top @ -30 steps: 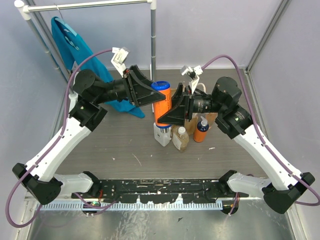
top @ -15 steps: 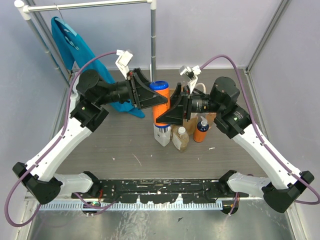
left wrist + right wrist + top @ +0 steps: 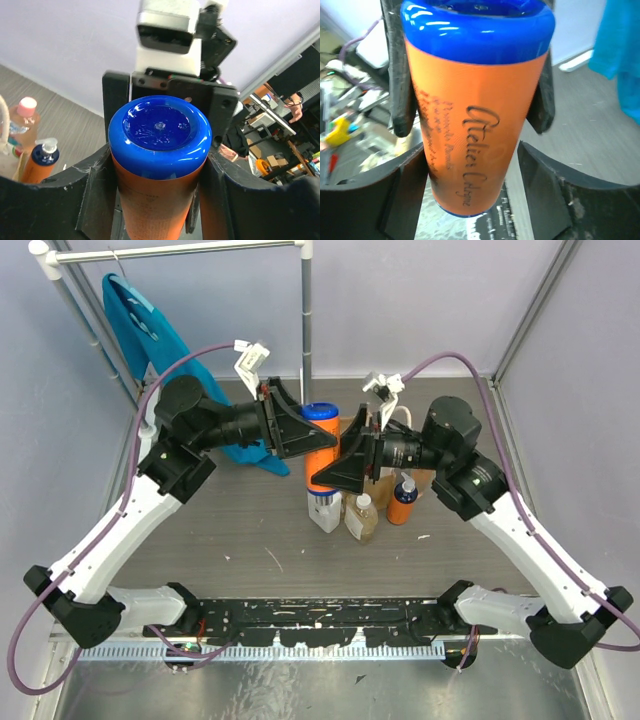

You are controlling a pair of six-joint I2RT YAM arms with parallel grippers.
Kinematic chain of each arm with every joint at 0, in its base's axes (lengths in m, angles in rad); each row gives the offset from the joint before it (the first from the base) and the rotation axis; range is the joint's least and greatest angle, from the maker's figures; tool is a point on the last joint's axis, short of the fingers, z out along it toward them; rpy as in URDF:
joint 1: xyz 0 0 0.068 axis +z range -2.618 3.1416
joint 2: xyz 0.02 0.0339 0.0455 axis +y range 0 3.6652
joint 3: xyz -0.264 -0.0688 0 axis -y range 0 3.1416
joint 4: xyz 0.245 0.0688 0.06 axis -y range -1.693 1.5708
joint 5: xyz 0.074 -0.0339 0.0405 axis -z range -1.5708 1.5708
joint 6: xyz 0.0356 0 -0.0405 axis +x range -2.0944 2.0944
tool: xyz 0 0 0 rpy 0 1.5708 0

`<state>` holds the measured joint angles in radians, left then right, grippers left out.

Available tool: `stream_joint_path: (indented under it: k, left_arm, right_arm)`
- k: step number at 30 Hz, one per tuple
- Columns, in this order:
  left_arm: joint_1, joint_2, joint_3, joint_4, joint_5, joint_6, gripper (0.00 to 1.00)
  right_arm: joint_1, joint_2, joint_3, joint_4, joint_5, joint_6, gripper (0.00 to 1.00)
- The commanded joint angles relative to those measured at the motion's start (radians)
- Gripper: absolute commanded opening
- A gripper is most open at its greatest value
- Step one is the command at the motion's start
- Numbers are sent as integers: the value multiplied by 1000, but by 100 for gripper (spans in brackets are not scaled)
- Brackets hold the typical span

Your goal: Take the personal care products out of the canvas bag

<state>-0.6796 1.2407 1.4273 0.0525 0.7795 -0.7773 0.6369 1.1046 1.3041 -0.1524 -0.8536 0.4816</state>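
Note:
A tall orange bottle (image 3: 322, 448) with a blue cap hangs in the air above the table's middle, between both grippers. My left gripper (image 3: 318, 445) is shut on its upper part, and in the left wrist view both fingers press the orange bottle (image 3: 160, 170) just under the cap. My right gripper (image 3: 325, 475) stands round the lower body; in the right wrist view a gap shows between the orange bottle (image 3: 475, 115) and one finger (image 3: 540, 175). The canvas bag (image 3: 422, 476) stands behind the right gripper, mostly hidden. A white bottle (image 3: 325, 508), an amber bottle (image 3: 362, 518) and a small orange bottle (image 3: 403, 498) stand on the table.
A teal garment (image 3: 150, 330) hangs from a metal rack (image 3: 305, 310) at the back left. The left wrist view shows a pink-capped bottle (image 3: 26, 117) beside a small orange pump bottle (image 3: 42, 160). Frame posts and grey walls close in the sides.
The right gripper's jaws have widened off the orange bottle. The left gripper has shifted slightly down while keeping hold near the cap.

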Motion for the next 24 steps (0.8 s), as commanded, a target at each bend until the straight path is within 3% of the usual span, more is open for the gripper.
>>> stream_joint_path:
  k: [1, 6, 11, 15, 18, 21, 24]
  left_arm:
    - [-4, -37, 73, -109, -48, 46, 0]
    - [-4, -58, 113, -237, -103, 128, 0]
    - [9, -39, 166, -368, -180, 150, 0]
    - [79, -3, 193, -464, -251, 47, 0]
    - [213, 18, 158, -468, -263, -134, 0]
    - [347, 107, 37, -240, -105, -497, 0]
    - [352, 213, -61, -10, 14, -823, 0]
  right_arm:
    - [-11, -97, 48, -136, 358, -213, 78]
    - [-10, -212, 0, -185, 628, -331, 98]
    - [-10, -281, -57, -182, 805, -439, 100]
    - [-10, -336, -172, -114, 905, -523, 100]
    - [-9, -450, -361, 89, 916, -578, 100]
    - [-11, -557, -550, 322, 847, -661, 100]
    - [-10, -619, -731, 567, 723, -779, 100]
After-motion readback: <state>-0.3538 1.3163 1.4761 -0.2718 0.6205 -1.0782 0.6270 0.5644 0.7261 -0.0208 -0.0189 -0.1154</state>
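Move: My left hand already holds the upside-down orange bottle just under its blue base, the bottle's middle some 3 cm below that hand. My right hand is at the bottle's lower half, that middle about 2 cm above it and 1 cm ahead. From my left hand the bag stands about 27 cm ahead, 6 cm right and 40 cm down; the white bottle 15 cm ahead, 2 cm left and 41 cm down; the pump bottle 15 cm ahead, 16 cm right, equally low. I open my right fingers wide and free them from the orange bottle, drawing that hand about 13 cm right and 7 cm forward, turning it some 50 degrees clockwise, then sinking about 8 cm towards the pump bottle. My left hand keeps its grip, hardly moving until the right is clear, then sweeps forward, also left and down, turning counter-clockwise and rolling the bottle so its blue base tips forward. ##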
